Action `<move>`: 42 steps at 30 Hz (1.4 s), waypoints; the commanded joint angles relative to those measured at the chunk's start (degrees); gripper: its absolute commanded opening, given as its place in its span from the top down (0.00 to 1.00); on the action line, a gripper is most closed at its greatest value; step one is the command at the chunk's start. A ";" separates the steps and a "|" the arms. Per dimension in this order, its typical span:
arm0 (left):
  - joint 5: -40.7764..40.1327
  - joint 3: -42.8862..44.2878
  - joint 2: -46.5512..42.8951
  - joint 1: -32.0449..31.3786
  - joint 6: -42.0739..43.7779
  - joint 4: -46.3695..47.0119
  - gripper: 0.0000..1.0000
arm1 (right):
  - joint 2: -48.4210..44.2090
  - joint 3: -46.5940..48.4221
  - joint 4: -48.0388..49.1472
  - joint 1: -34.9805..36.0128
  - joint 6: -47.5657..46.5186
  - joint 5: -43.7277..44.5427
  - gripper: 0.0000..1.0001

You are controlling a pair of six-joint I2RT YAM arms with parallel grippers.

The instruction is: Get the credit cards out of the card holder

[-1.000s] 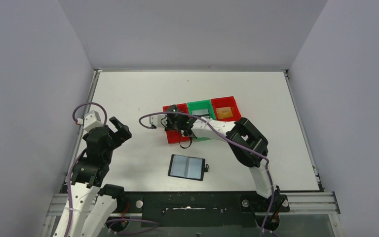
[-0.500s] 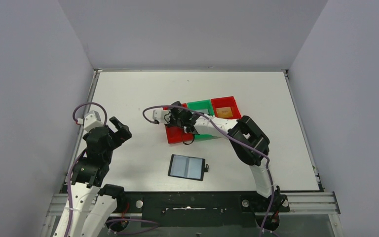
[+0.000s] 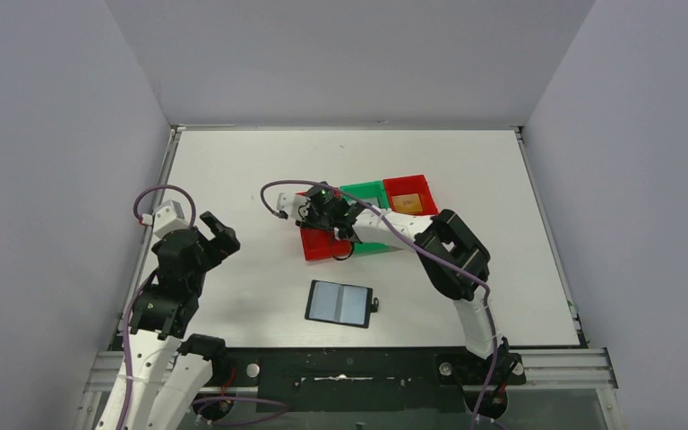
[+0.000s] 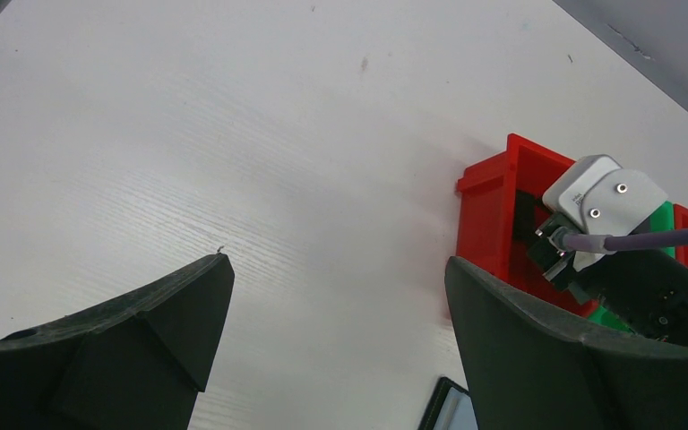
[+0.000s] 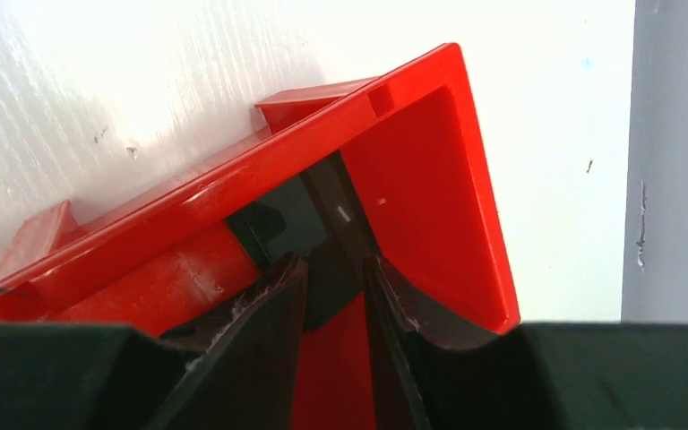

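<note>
The card holder lies open and flat on the table near the front, its bluish-grey inner pockets facing up; one corner shows in the left wrist view. My right gripper reaches down into the left red bin. Its jaws stand slightly apart above a black card that leans against the bin's wall. A gold card lies in the right red bin. My left gripper hovers wide open over bare table at the left, holding nothing.
A green bin sits between the two red bins, partly covered by my right arm. The left red bin stands flat under the right gripper. Grey walls close in the white table on three sides.
My right gripper's jaws have parted above the black card, and the gripper has turned slightly over the left red bin. The left arm and the card holder have not moved.
</note>
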 commanded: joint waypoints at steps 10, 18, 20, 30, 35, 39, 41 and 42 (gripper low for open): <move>1.60 0.07 0.83 0.39 0.72 2.71 0.10 | -17.93 -4.98 9.54 -0.85 20.82 1.62 0.60; 2.03 -0.05 1.22 0.42 0.85 2.96 0.10 | -30.39 -13.28 -0.77 -1.13 55.24 4.96 0.42; 2.33 -0.09 1.33 0.48 0.89 3.06 0.10 | -31.78 -15.31 -4.25 -1.12 64.09 0.80 0.43; 1.96 0.00 1.94 0.50 0.81 2.86 0.10 | -33.35 -25.76 -16.03 14.73 96.88 22.45 0.41; 1.93 -0.09 1.89 0.52 0.81 2.84 0.10 | -31.03 -26.41 -18.21 22.12 104.81 26.09 0.39; 2.02 -0.09 1.98 0.56 0.72 2.84 0.10 | -26.20 -23.53 -20.44 23.25 104.31 23.71 0.39; 2.00 -0.09 1.89 0.61 0.72 2.82 0.10 | -23.90 -21.86 -21.01 23.98 104.17 23.06 0.39; 1.94 -0.09 1.83 0.64 0.72 2.76 0.10 | -22.79 -21.22 -21.02 24.05 103.94 22.66 0.39</move>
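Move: Behind the right hand lies the open card holder, about 22 cm back, 5 cm to the right and some 5 cm lower. The dark card in the near-side red bin is about 2 cm ahead, straight in line and 4 cm below; the green bin's middle sits 2 cm ahead and 12 cm to the right, 3 cm lower. From the left hand, the card holder lies some 7 cm back, 27 cm to the right and 20 cm down. Lifting out of the red bin with empty, slightly parted fingers, the right hand climbs about 16 cm, then swings back towards its base and down over the card holder, ending some 24 cm back at its starting height. The wrist turns strongly clockwise, and the fingers spread to about twice their gap, ending just above the holder's clear pages. ##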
